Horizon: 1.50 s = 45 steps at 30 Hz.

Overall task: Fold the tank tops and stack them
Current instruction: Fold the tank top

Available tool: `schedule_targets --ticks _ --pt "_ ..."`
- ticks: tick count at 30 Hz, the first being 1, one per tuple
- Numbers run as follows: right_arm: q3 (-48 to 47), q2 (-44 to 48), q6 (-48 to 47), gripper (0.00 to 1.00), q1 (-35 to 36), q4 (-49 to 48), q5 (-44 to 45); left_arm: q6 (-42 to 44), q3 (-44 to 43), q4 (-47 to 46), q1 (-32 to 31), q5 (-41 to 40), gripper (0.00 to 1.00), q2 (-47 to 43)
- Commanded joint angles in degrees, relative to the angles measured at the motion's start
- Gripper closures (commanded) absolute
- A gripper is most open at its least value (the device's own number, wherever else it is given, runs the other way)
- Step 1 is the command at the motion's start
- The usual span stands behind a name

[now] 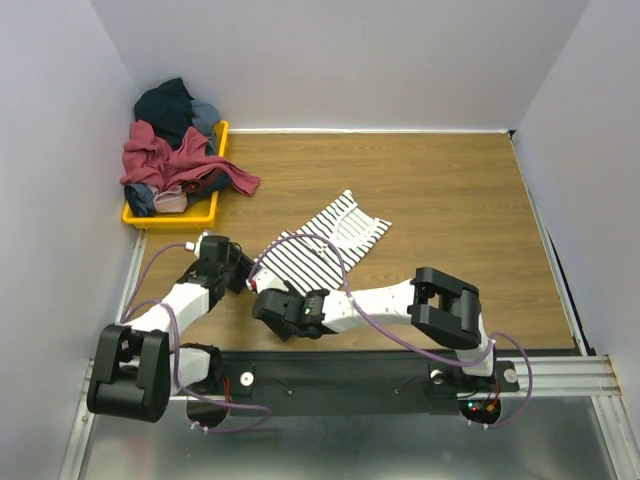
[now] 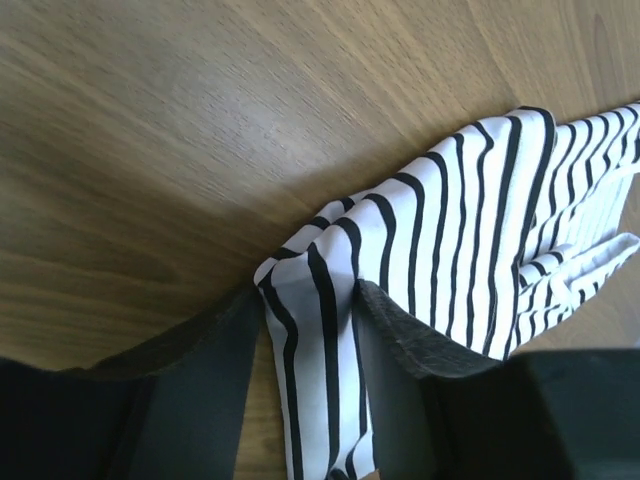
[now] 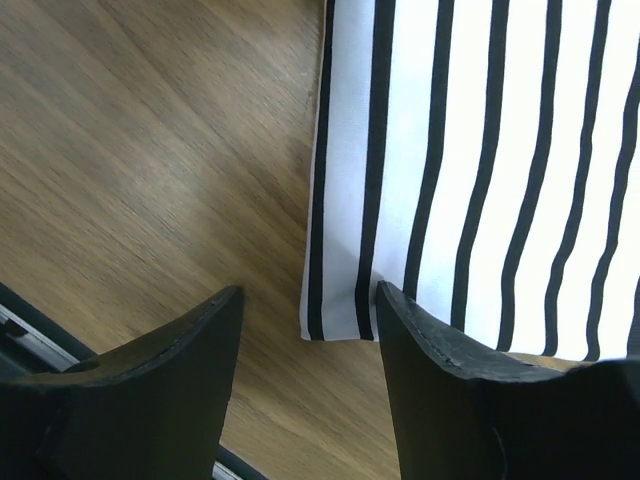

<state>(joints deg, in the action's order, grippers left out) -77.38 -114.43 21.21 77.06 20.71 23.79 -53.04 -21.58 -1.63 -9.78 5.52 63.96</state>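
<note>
A white tank top with thin dark stripes (image 1: 322, 248) lies mostly flat on the wooden table, straps toward the far right. My left gripper (image 1: 246, 272) is at its near-left corner. In the left wrist view the gripper (image 2: 305, 325) is half open around a bunched fold of the striped top (image 2: 470, 230). My right gripper (image 1: 268, 305) sits at the top's near edge. In the right wrist view it (image 3: 305, 325) is open, with a hemmed corner of the top (image 3: 480, 150) lying flat on the table between its fingers.
A yellow tray (image 1: 170, 216) stands at the far left against the wall, heaped with red, dark and blue clothes (image 1: 175, 150) that spill over its right rim. White walls close the table on three sides. Purple cables loop over both arms.
</note>
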Motion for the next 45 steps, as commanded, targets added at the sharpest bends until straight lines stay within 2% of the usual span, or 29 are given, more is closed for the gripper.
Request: schedule_targets --ticks 1,5,6,8,9,12,15,16,18,20,27,30,34,39,45 --pt "-1.6 -3.1 -0.1 0.39 0.9 3.9 6.3 0.1 -1.5 -2.6 -0.2 -2.0 0.49 2.7" --pt "-2.2 -4.0 -0.1 0.44 1.0 5.0 7.2 0.6 -2.5 -2.5 -0.2 -3.9 0.57 4.7" --pt "-2.2 -4.1 -0.1 0.51 1.0 5.1 7.4 0.7 -2.8 -2.5 -0.2 -4.3 0.58 5.1" --pt "-2.0 -4.0 -0.4 0.57 1.0 5.3 8.1 0.8 -3.4 -2.2 -0.2 -5.1 0.65 5.3" --pt "-2.0 -4.0 -0.6 0.63 1.0 5.4 8.4 1.2 -3.6 -2.1 -0.2 -6.6 0.67 5.4" --pt "-2.4 -4.0 -1.3 0.71 1.0 5.7 8.3 1.8 -5.0 -1.0 -0.2 -8.6 0.76 4.9" --pt "-5.2 -4.1 -2.2 0.82 1.1 5.8 4.4 2.2 -6.9 0.7 0.2 -10.9 0.85 4.5" --pt "-6.2 -4.1 -2.4 0.85 1.1 5.8 3.3 2.5 -7.3 1.2 0.4 -10.9 0.85 4.2" --pt "-9.5 -4.2 -2.8 0.89 1.2 5.9 -0.2 3.1 -8.7 1.5 1.5 -11.8 0.92 3.7" --pt "-12.2 -4.4 -2.9 0.89 1.3 6.1 -3.2 4.0 -10.3 4.3 2.6 -12.6 1.00 3.1" --pt "-27.2 -8.6 -0.6 0.90 1.5 5.9 -21.7 9.0 -18.0 11.5 7.9 -15.7 1.00 0.6" --pt "-31.1 -9.8 0.6 0.90 1.4 5.9 -26.1 10.8 -22.1 13.1 9.3 -16.2 1.00 -0.9" --pt "-34.7 -9.8 2.2 0.90 0.8 5.7 -28.4 12.6 -28.2 13.8 9.3 -12.3 1.00 0.9" --pt "-29.0 -4.9 5.9 0.90 -2.2 1.5 -31.7 12.0 -34.2 13.4 7.6 -9.7 1.00 5.1" --pt "-18.1 3.9 10.7 0.90 -9.7 -6.8 -38.0 9.6 -41.4 14.1 -1.5 -13.1 1.00 12.1"
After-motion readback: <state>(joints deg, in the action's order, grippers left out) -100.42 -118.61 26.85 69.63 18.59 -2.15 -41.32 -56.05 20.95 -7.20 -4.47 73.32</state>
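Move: Between the left hand's open fingers, about 1 cm ahead and 1 cm below, is the tank top's left hem corner; its neck end is some 8 cm ahead and 23 cm to the right. The yellow basket stands around 17 cm ahead and 16 cm left of this hand, with the red sleeve 17 cm ahead and 2 cm left. The near hem corner lies about 1 cm ahead of the right hand and 1 cm below. Closing on the two hem corners, both hands pinch the tank top, then lift about 12 cm. The left carries its corner some 9 cm forward towards the basket, veering left and then back right, its left side rolling up. The right swings about 14 cm left, easing back 2 cm, and rolls nearly 30 degrees the same way while tipping down. ##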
